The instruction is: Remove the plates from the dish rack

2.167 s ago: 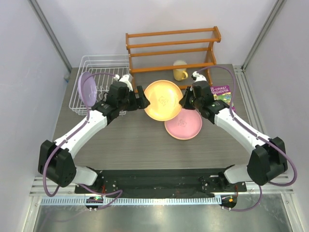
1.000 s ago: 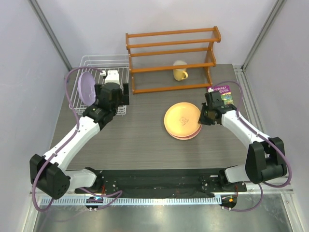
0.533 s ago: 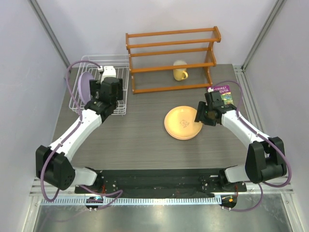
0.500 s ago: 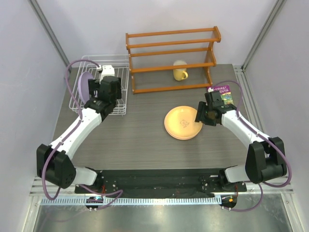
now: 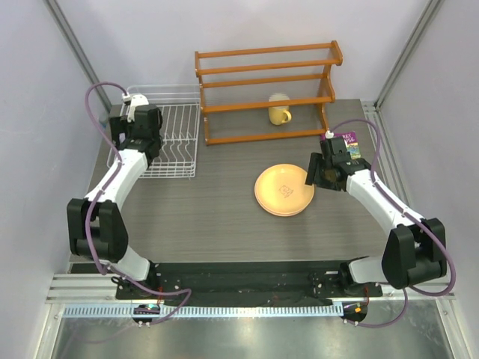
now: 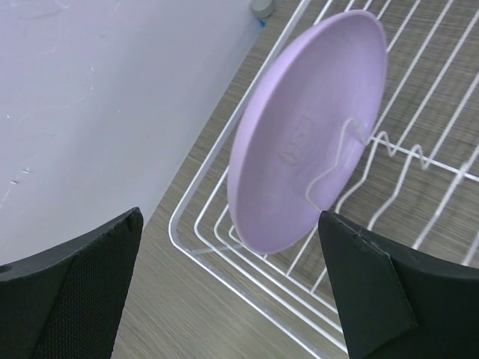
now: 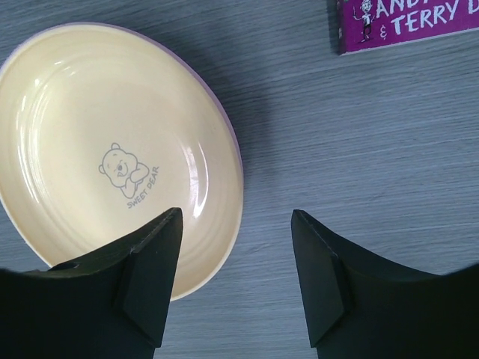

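A lavender plate (image 6: 307, 149) stands on edge between the wire dividers at the left end of the white dish rack (image 6: 246, 295), (image 5: 171, 153). My left gripper (image 6: 228, 288), (image 5: 135, 127) hangs open just short of that plate, one finger on each side of its lower rim, touching nothing. In the top view the left arm hides the plate. A yellow plate (image 5: 284, 190), (image 7: 112, 149) with a bear print lies flat mid-table, a thin pinkish rim showing under it. My right gripper (image 7: 236, 217), (image 5: 313, 178) is open over its right edge and holds nothing.
An orange wooden shelf (image 5: 266, 75) stands at the back with a yellow mug (image 5: 279, 110) under it. A purple book (image 5: 346, 142), (image 7: 408, 22) lies just right of the right gripper. The white side wall runs close along the rack's left side.
The right gripper set the yellow plate down on the pink one and opened. The left arm swung left to the rack's end, up to the lavender plate.
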### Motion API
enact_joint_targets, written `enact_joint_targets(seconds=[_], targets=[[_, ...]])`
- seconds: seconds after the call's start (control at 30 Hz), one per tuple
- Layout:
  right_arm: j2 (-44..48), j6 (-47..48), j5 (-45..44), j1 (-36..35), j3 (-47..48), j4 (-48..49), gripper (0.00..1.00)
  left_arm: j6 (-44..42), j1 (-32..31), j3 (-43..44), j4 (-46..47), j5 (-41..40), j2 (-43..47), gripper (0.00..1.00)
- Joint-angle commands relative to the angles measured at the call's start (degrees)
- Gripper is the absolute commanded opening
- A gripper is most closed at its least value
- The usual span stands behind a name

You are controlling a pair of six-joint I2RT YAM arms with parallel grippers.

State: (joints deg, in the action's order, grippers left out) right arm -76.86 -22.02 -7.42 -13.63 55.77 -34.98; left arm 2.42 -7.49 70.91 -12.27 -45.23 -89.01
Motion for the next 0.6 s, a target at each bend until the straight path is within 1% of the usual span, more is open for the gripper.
enact_joint_targets(seconds=[0.0,0.17,0.27,0.3,0.37,0.4,0.47,0.5,0.57], targets=[[-1.9,1.4,0.0,0.2,2.2,0.3,0.65,0.7,2.2,3.0,3.5,0.5,-1.9,0.99],[-2.9,1.5,0.4,0.2,3.7,0.4,0.64,2.1,4.3,3.4,3.2,2.4,-5.2,0.95],[-3.7,1.5,0.7,0.4,4.4,0.4,0.63,3.0,4.9,3.2,3.3,2.9,-7.0,0.85],[-3.8,1.5,0.7,0.3,4.6,0.4,0.63,3.7,5.2,3.2,3.3,2.9,-7.3,0.76],[-4.0,1.4,0.7,0.3,4.4,0.5,0.62,4.0,5.3,3.1,3.4,2.8,-7.9,0.69],[-4.0,1.4,0.7,0.3,4.4,0.4,0.62,4.4,5.3,3.2,3.4,2.7,-8.2,0.60],[-4.0,1.2,0.6,0.3,4.0,0.5,0.62,4.6,5.3,3.3,3.3,2.9,-8.2,0.51],[-4.0,1.1,0.7,0.4,3.8,0.6,0.62,4.9,5.3,3.4,3.2,2.8,-8.0,0.36],[-4.0,1.0,1.0,0.4,3.6,0.8,0.62,5.0,5.3,3.6,3.0,2.9,-7.8,0.24]])
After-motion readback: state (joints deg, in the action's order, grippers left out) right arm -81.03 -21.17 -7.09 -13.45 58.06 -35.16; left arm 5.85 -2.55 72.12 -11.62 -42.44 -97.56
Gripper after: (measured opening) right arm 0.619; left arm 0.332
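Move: The left gripper, wide open and empty, has the standing purple plate ahead: its middle is about 7 cm forward, 3 cm left and some 9 cm lower, with the near rim closest. The dish rack's middle is around 6 cm forward and 4 cm right, about 12 cm down; the wooden shelf stands roughly 11 cm farther out and 40 cm right, 5 cm lower. From the right gripper the purple plate is about 17 cm forward and 52 cm left, 2 cm up. Bring the left gripper down about 5 cm onto the near rim of the purple plate, easing some 3 cm left and a touch forward as it sinks. Keep the wrist nearly steady, and start shutting the wide-open fingers on the way down, so that by the bottom they are about a third open with the rim between the tips. ##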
